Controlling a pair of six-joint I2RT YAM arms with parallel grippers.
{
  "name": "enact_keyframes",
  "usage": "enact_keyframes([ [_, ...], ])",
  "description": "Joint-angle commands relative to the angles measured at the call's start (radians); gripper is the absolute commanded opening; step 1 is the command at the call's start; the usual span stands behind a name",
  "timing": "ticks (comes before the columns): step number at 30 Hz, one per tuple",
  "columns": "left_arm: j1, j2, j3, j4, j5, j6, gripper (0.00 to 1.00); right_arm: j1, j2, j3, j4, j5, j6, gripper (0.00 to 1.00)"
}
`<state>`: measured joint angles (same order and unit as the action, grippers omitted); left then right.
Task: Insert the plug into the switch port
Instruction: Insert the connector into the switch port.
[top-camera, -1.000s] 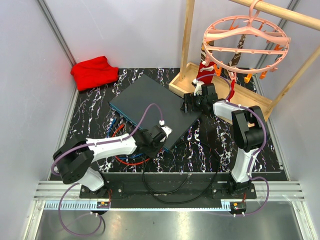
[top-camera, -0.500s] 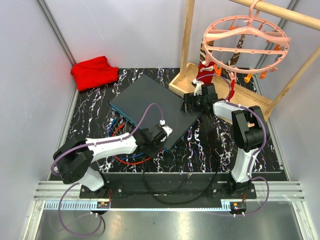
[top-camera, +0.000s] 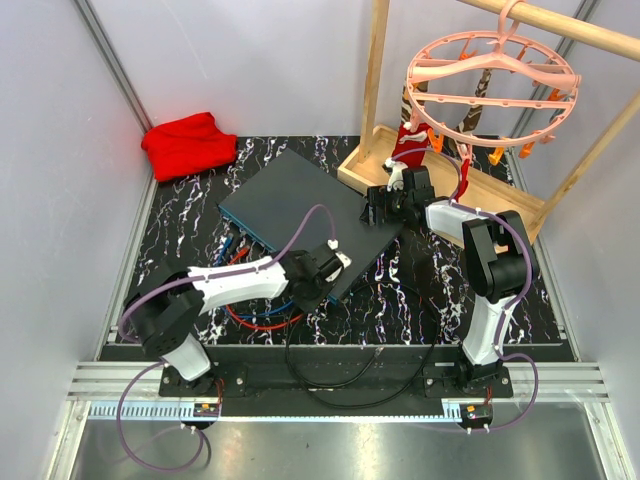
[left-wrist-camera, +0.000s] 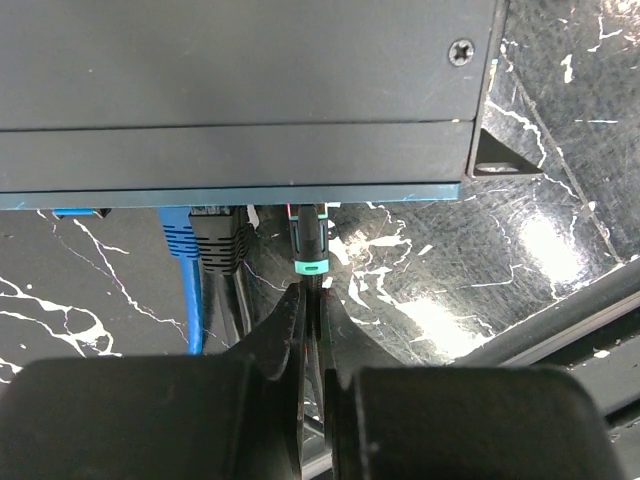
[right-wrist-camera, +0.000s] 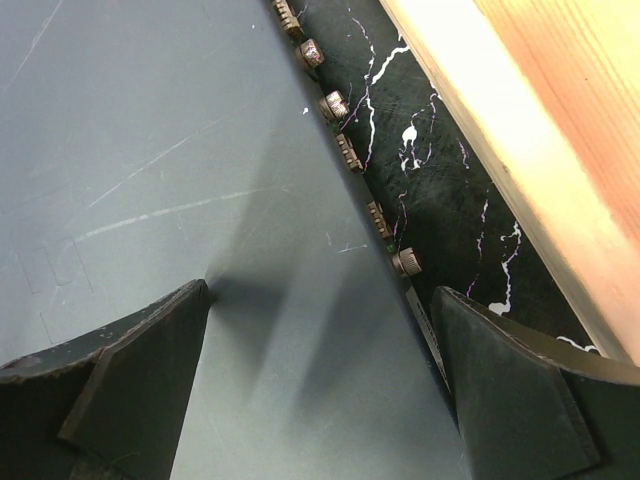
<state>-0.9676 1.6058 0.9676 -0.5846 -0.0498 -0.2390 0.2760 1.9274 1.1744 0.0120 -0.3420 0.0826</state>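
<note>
The switch (top-camera: 300, 210) lies flat on the black marbled table, a dark grey box with its teal front edge (left-wrist-camera: 230, 197) facing my left arm. A black plug (left-wrist-camera: 311, 245) with a green band has its tip at that edge; I cannot tell how deep it sits. Just behind the green band, my left gripper (left-wrist-camera: 312, 297) is shut on the plug's thin cable. In the top view the left gripper (top-camera: 320, 282) is at the switch's near right corner. My right gripper (right-wrist-camera: 320, 295) stands open astride the switch's rear edge (right-wrist-camera: 350, 160), also seen as the right gripper (top-camera: 385, 207) from above.
A blue plug (left-wrist-camera: 180, 240) and a black plug (left-wrist-camera: 222, 240) sit in ports left of mine. Red and blue cables (top-camera: 255, 318) loop in front of the switch. A wooden tray (top-camera: 450, 185) with a pink hanger (top-camera: 490, 80) stands behind right; a red cloth (top-camera: 188, 143) lies back left.
My left gripper has closed on the plug's cable and shifted slightly right and toward the switch's front edge. The right arm has not moved.
</note>
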Motion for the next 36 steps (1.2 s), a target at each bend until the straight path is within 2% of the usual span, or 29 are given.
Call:
enact_keyframes([
  [1, 0.003, 0.017, 0.112, 0.196, 0.042, 0.007, 0.00, 0.031, 0.021, -0.001, -0.066, -0.104, 0.031, 0.97],
  [10, 0.050, 0.002, 0.164, 0.255, 0.028, -0.008, 0.00, 0.043, 0.018, -0.016, -0.064, -0.146, 0.052, 0.96],
  [17, 0.052, 0.042, 0.132, 0.342, 0.102, -0.052, 0.00, 0.042, 0.007, -0.012, -0.066, -0.124, 0.052, 0.96],
  [21, 0.050, -0.012, 0.080, 0.335, 0.084, -0.066, 0.04, 0.042, -0.013, -0.006, -0.079, -0.077, 0.039, 0.97],
  [25, 0.052, -0.084, 0.025, 0.293, 0.029, -0.068, 0.24, 0.042, -0.044, 0.011, -0.104, -0.026, 0.032, 0.98],
  [29, 0.055, -0.216, -0.044, 0.261, -0.031, -0.077, 0.36, 0.042, -0.093, 0.027, -0.125, 0.035, 0.031, 0.99],
  [31, 0.067, -0.272, -0.081, 0.243, -0.082, -0.083, 0.55, 0.042, -0.117, 0.027, -0.138, 0.049, 0.040, 1.00],
  [32, 0.075, -0.338, -0.093, 0.235, -0.102, -0.086, 0.61, 0.043, -0.146, 0.019, -0.142, 0.060, 0.042, 1.00],
  [33, 0.082, -0.374, -0.113, 0.227, -0.140, -0.095, 0.74, 0.043, -0.165, 0.015, -0.144, 0.070, 0.051, 1.00],
  [36, 0.142, -0.530, -0.121, 0.174, -0.212, -0.106, 0.95, 0.042, -0.247, -0.008, -0.153, 0.113, 0.069, 1.00],
])
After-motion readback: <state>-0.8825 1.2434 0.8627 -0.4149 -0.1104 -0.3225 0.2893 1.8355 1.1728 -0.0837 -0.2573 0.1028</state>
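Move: The left fingers already pinch the cable close behind the plug, whose nose is at the switch port, about 2 cm ahead and 2 cm to the right of that hand at roughly its height. The black neighbour plug is some 4 cm straight ahead, the blue plug 5 cm ahead and 1 cm left. The switch's near corner lies 6 cm right, level with the hand. From the right hand, the port is roughly 19 cm back and 13 cm left. Keep the left fingers shut behind the plug, nearly in place against the switch front, while the wrist turns some 5 degrees. Then open wide, let go and bring the left gripper up about 9 cm and forward 4 cm, clear of the plug, tilting the fingers some 25 degrees. Hold the open right gripper still by the switch's right-hand edge, then ease it up a couple of centimetres. ##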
